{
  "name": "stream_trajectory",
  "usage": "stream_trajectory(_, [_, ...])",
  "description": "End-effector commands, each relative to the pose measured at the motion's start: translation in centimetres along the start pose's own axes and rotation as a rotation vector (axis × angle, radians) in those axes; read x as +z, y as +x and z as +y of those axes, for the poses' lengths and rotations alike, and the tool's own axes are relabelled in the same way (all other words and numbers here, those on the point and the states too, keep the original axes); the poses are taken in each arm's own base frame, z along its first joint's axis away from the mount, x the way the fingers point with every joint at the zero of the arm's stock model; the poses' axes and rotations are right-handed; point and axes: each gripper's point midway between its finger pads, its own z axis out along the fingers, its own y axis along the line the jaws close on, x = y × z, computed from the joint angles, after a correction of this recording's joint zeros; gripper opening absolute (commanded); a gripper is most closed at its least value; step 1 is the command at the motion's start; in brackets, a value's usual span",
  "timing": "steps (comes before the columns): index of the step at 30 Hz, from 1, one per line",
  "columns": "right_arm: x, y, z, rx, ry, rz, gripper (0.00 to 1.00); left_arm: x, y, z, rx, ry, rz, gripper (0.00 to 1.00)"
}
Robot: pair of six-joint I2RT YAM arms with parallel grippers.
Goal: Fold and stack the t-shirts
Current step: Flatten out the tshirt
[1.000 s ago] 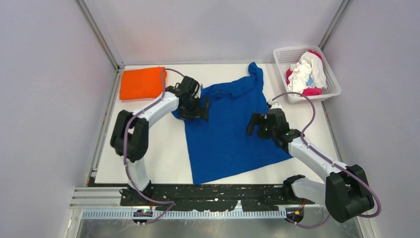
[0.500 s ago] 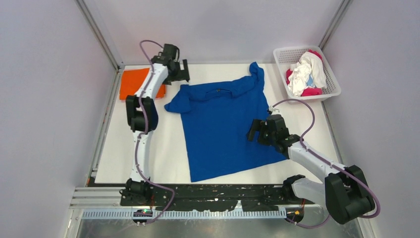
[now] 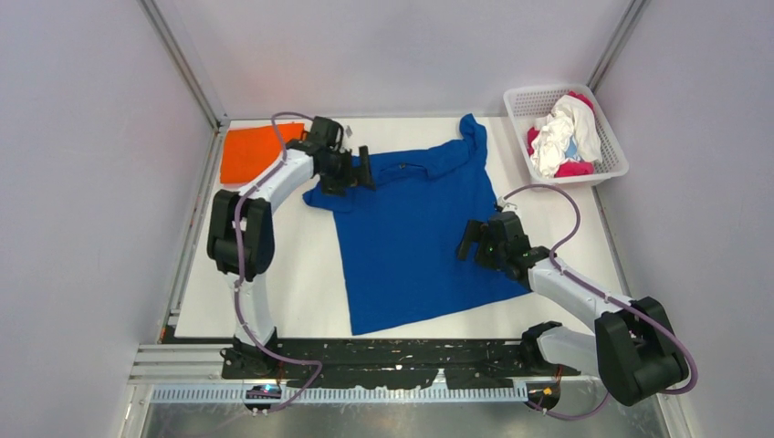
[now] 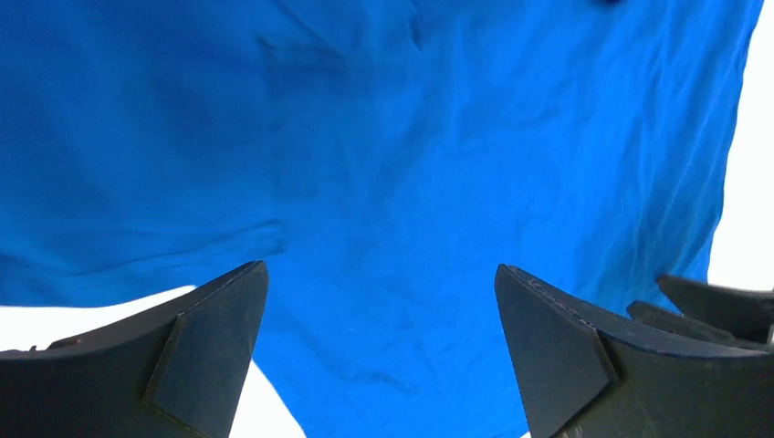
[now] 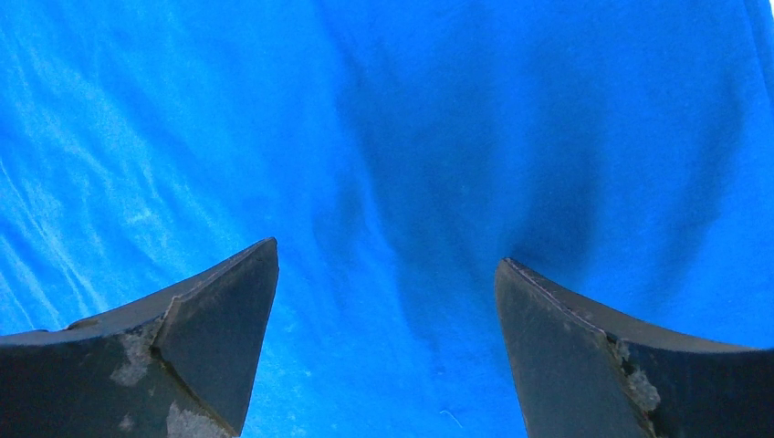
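Observation:
A royal blue t-shirt (image 3: 411,237) lies spread flat and slightly askew on the white table (image 3: 274,265), one sleeve pointing to the back. My left gripper (image 3: 360,169) hangs open over its left shoulder and sleeve; in the left wrist view the blue t-shirt (image 4: 411,137) lies under the empty left gripper (image 4: 380,267). My right gripper (image 3: 470,242) stands open just above the shirt's right side; the blue cloth (image 5: 392,137) fills the right wrist view behind the right gripper (image 5: 386,254). A folded orange t-shirt (image 3: 251,153) rests at the back left.
A white lattice basket (image 3: 514,123) at the back right holds a crumpled white shirt (image 3: 561,132) and a magenta one (image 3: 575,169). Metal frame posts and grey walls close in the table on the left, right and back.
The left arm swung up to the back-left corner by the orange shirt, then came back down over the blue shirt's left shoulder. The right gripper drifted slightly nearer. Both stayed open.

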Motion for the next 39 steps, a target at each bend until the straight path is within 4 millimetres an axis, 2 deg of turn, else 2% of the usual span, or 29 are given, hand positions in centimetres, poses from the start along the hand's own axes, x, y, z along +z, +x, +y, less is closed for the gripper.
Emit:
stream_trajectory(1, [0.2, -0.1, -0.5, 0.057, 0.049, -0.011, 0.95, 1.3, 3.1, -1.8, -0.023, 0.085, 0.051, 1.0])
stream_trajectory(6, [1.2, -0.5, -0.8, 0.064, 0.103, 0.014, 0.95, 2.9, 8.5, -0.8, -0.061, 0.035, 0.139, 1.0])
stream_trajectory(7, [1.7, -0.2, -1.2, 0.063, 0.128, 0.038, 0.96, 3.2, 9.8, -0.3, -0.073, 0.021, 0.155, 1.0])
stream_trajectory(9, [2.6, -1.5, -0.8, 0.068, 0.143, 0.041, 0.95, 3.4, 11.8, 0.1, -0.09, 0.015, 0.186, 1.0])
stream_trajectory(10, [3.3, -1.1, -1.1, 0.061, 0.166, 0.074, 0.95, 3.4, 12.9, 0.1, -0.1, 0.024, 0.208, 1.0])
stream_trajectory(11, [3.7, -2.4, -0.6, 0.065, 0.163, 0.063, 0.95, 3.4, 14.0, -0.2, -0.106, 0.039, 0.223, 1.0])
stream_trajectory(12, [4.6, -2.1, -0.8, 0.051, 0.184, 0.095, 0.95, 3.3, 15.3, -0.2, -0.113, 0.04, 0.242, 1.0])
stream_trajectory(13, [5.0, -3.7, -0.1, 0.039, 0.177, 0.082, 0.95, 3.1, 16.6, -0.3, -0.112, 0.04, 0.258, 1.0])
stream_trajectory(14, [6.0, -3.5, -0.2, 0.027, 0.189, 0.109, 0.95, 2.6, 18.0, -1.0, -0.1, 0.044, 0.267, 1.0])
stream_trajectory(15, [6.5, -5.4, 1.0, 0.0, 0.164, 0.084, 0.95, 2.3, 19.6, -1.4, -0.095, 0.049, 0.284, 1.0])
stream_trajectory(16, [7.6, -5.4, 1.2, -0.014, 0.168, 0.11, 0.95, 1.9, 21.2, -2.3, -0.082, 0.075, 0.302, 1.0])
stream_trajectory(17, [8.1, -7.5, 2.5, -0.031, 0.145, 0.081, 0.95, 1.5, 22.9, -3.1, -0.071, 0.101, 0.321, 1.0])
stream_trajectory(18, [9.3, -7.4, 2.5, -0.041, 0.156, 0.105, 0.95, 1.2, 24.5, -4.1, -0.073, 0.126, 0.338, 1.0])
stream_trajectory(19, [10.7, -8.8, 3.5, -0.058, 0.147, 0.103, 0.95, 1.0, 26.6, -4.9, -0.091, 0.149, 0.37, 1.0])
stream_trajectory(22, [13.4, -11.2, 5.8, -0.085, 0.112, 0.129, 0.96, 0.5, 29.9, -9.4, -0.093, 0.281, 0.419, 1.0])
stream_trajectory(25, [16.6, -13.2, 8.3, -0.115, 0.066, 0.165, 0.95, 0.8, 29.9, -13.3, -0.043, 0.362, 0.41, 1.0])
stream_trajectory(26, [16.9, -14.9, 9.4, -0.122, 0.046, 0.137, 0.95, 1.0, 29.3, -14.4, -0.026, 0.385, 0.4, 1.0])
stream_trajectory(28, [18.0, -15.8, 9.9, -0.146, 0.042, 0.136, 0.96, 1.2, 27.9, -15.9, 0.003, 0.401, 0.377, 1.0])
stream_trajectory(29, [18.1, -17.1, 10.5, -0.164, 0.04, 0.115, 0.95, 1.2, 27.2, -16.1, 0.028, 0.384, 0.363, 1.0])
stream_trajectory(30, [17.8, -17.5, 10.5, -0.178, 0.047, 0.114, 0.95, 1.0, 26.1, -16.3, 0.058, 0.358, 0.334, 1.0])
stream_trajectory(31, [17.2, -19.3, 11.2, -0.186, 0.041, 0.072, 0.95, 0.6, 25.0, -16.2, 0.088, 0.325, 0.295, 1.0])
stream_trajectory(34, [14.4, -22.1, 11.8, -0.221, 0.047, -0.006, 0.95, -1.4, 22.5, -15.2, 0.159, 0.232, 0.182, 1.0])
stream_trajectory(36, [10.6, -24.5, 11.7, -0.229, 0.074, -0.091, 0.95, -3.1, 21.3, -13.7, 0.193, 0.16, 0.114, 1.0])
stream_trajectory(37, [9.8, -24.6, 11.3, -0.228, 0.087, -0.102, 0.95, -3.9, 20.9, -12.6, 0.208, 0.117, 0.086, 1.0])
stream_trajectory(38, [8.0, -24.4, 10.6, -0.224, 0.106, -0.122, 0.96, -4.7, 20.8, -11.4, 0.218, 0.069, 0.066, 1.0])
stream_trajectory(39, [7.2, -24.1, 10.1, -0.218, 0.117, -0.134, 0.95, -5.4, 20.9, -9.6, 0.221, -0.002, 0.055, 1.0])
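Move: The blue t-shirt's middle lies about 16 cm right of the left gripper, 9 cm back and 7 cm below; its left-hand sleeve is some 10 cm to that gripper's left, level with it. The orange stack stands about 24 cm left of and 10 cm ahead of the left gripper. From the right gripper, just over the cloth, the t-shirt's middle is some 13 cm left and 5 cm ahead, and the far sleeve about 32 cm straight ahead. Bring the left gripper down about 7 cm onto the t-shirt's left shoulder, then, fingers wide open, drag the cloth back and to the right across the table, some 27 cm back in all. Press the open right fingers on the near part and, as the left hand pulls, push the cloth about 27 cm forward, veering left; finish by raising both hands a few centimetres. ##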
